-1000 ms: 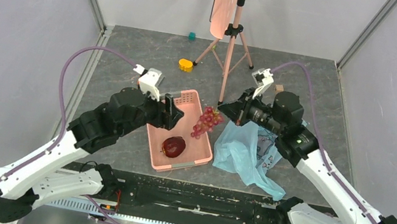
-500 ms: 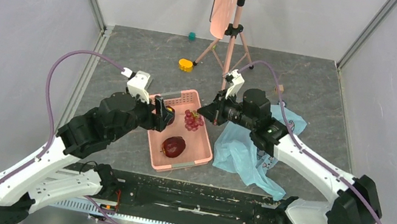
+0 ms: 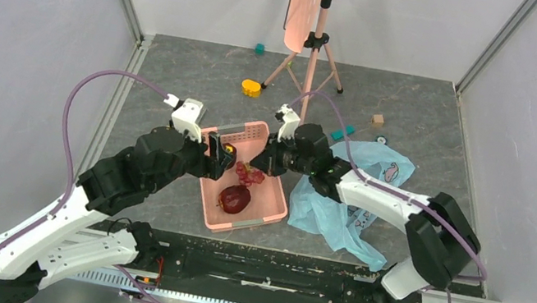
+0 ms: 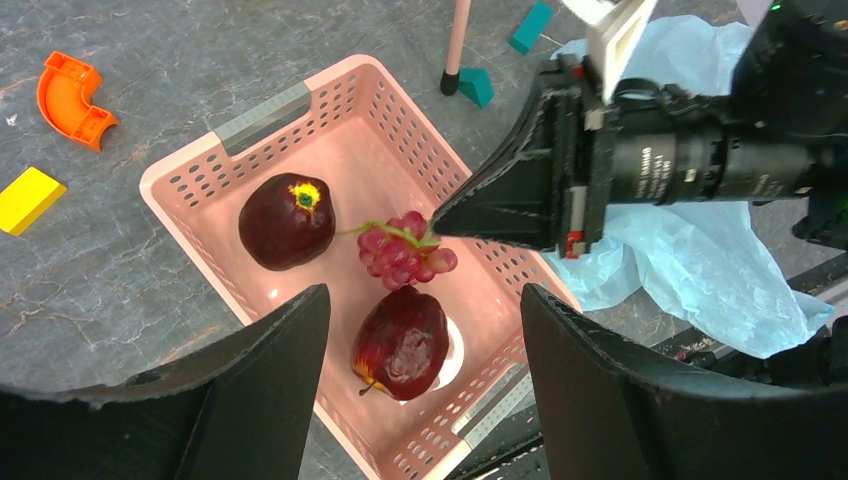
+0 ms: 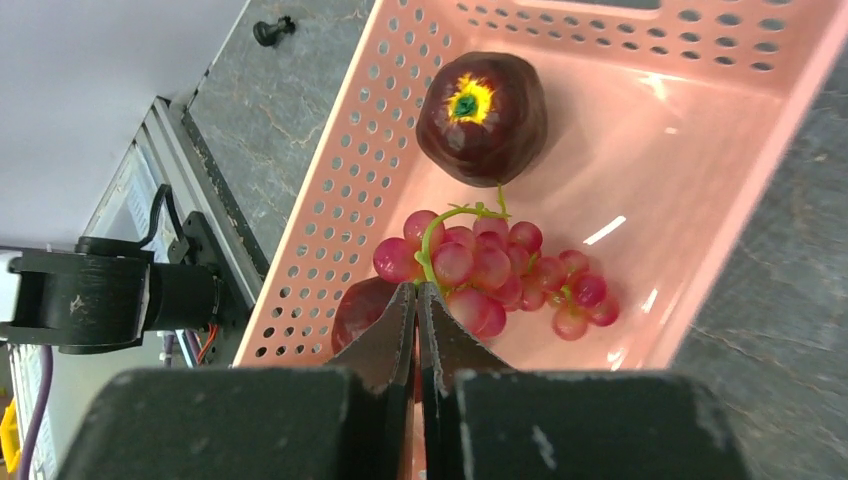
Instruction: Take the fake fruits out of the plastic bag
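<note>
Two glossy dark-red fake fruits lie in a pink basket [image 3: 243, 226]: a round one [image 4: 287, 220] with a yellow crown, and an apple-shaped one [image 4: 402, 340] nearer me. My right gripper [image 5: 417, 290] is shut on the green stem of a bunch of red grapes [image 5: 500, 270], which rests low in the basket between the two fruits. In the top view the right gripper [image 3: 257, 164] reaches in from the right. My left gripper [image 4: 423, 300] hangs open above the basket's left side, holding nothing. The light-blue plastic bag [image 3: 323, 203] lies crumpled to the right of the basket.
A pink tripod stand [image 3: 314, 51] rises behind the basket, one leg [image 4: 455, 50] close to its far corner. Small blocks lie about: an orange curved piece [image 4: 68, 95], a yellow block [image 4: 28, 198] and teal ones [image 4: 530, 25]. Grey walls close in both sides.
My right gripper carried the grape bunch left from beside the bag and lowered it into the basket. My left arm drew back a little to the left, then held still.
</note>
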### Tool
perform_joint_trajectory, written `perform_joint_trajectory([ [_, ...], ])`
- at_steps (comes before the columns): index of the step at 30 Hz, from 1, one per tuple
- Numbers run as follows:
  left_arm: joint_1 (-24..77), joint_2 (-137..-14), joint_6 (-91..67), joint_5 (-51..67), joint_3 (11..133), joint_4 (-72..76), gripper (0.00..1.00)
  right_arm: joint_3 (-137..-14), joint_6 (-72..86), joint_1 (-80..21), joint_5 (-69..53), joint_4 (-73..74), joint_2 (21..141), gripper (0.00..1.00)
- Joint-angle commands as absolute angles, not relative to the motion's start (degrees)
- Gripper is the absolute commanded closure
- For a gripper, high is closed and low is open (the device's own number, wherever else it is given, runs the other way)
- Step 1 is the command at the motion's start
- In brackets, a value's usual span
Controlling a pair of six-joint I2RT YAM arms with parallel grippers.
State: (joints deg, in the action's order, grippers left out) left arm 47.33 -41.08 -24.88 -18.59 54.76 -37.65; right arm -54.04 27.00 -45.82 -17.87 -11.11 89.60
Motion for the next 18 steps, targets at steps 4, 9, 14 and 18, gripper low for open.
perform_joint_trajectory([
  [4,47.10,-40.57,-25.49,-20.04,53.81,-37.00,0.23,-61.13,27.09,-50.41,-18.37,-15.28,96.11,0.99],
  [9,47.11,-40.60,-25.62,-19.95,53.28,-37.00,0.23,-62.89,27.03,-52.18,-20.78,-16.38,98.37,0.70],
  [14,47.04,-40.81,-25.81,-20.20,53.09,-37.05,0.23,-61.37,23.45,-52.13,-15.04,-13.84,91.33,0.41],
  [18,47.11,-41.54,-25.93,-19.96,53.17,-36.68,0.22,-59.55,21.21,-50.52,-4.33,-6.29,82.25,0.36],
])
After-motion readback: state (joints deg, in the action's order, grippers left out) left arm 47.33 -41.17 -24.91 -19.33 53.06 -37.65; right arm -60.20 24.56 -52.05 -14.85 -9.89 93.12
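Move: The right hand holds the grapes by their stem over the pink basket; the free patch between the two dark fruits lies about 6 cm to its left, hardly 1 cm ahead and some 11 cm below. At fruit height, the near dark fruit is about 5 cm back and 5 cm left of this hand, the far one some 6 cm ahead and 9 cm left. From the waiting left hand, that patch is roughly 8 cm ahead, 2 cm right and 23 cm below. The right hand carries the grapes about 5 cm to its left and some 2.5 cm back, sinking a little over 1 cm, towards the gap between the two dark fruits, with a slight counter-clockwise turn of the wrist. Nearing the left end of that sweep the shut fingers spread to well over half open and let go of the stem, and the emptied hand then turns back, rising about 2.5 cm and easing slightly right and forward, fingers still open. ##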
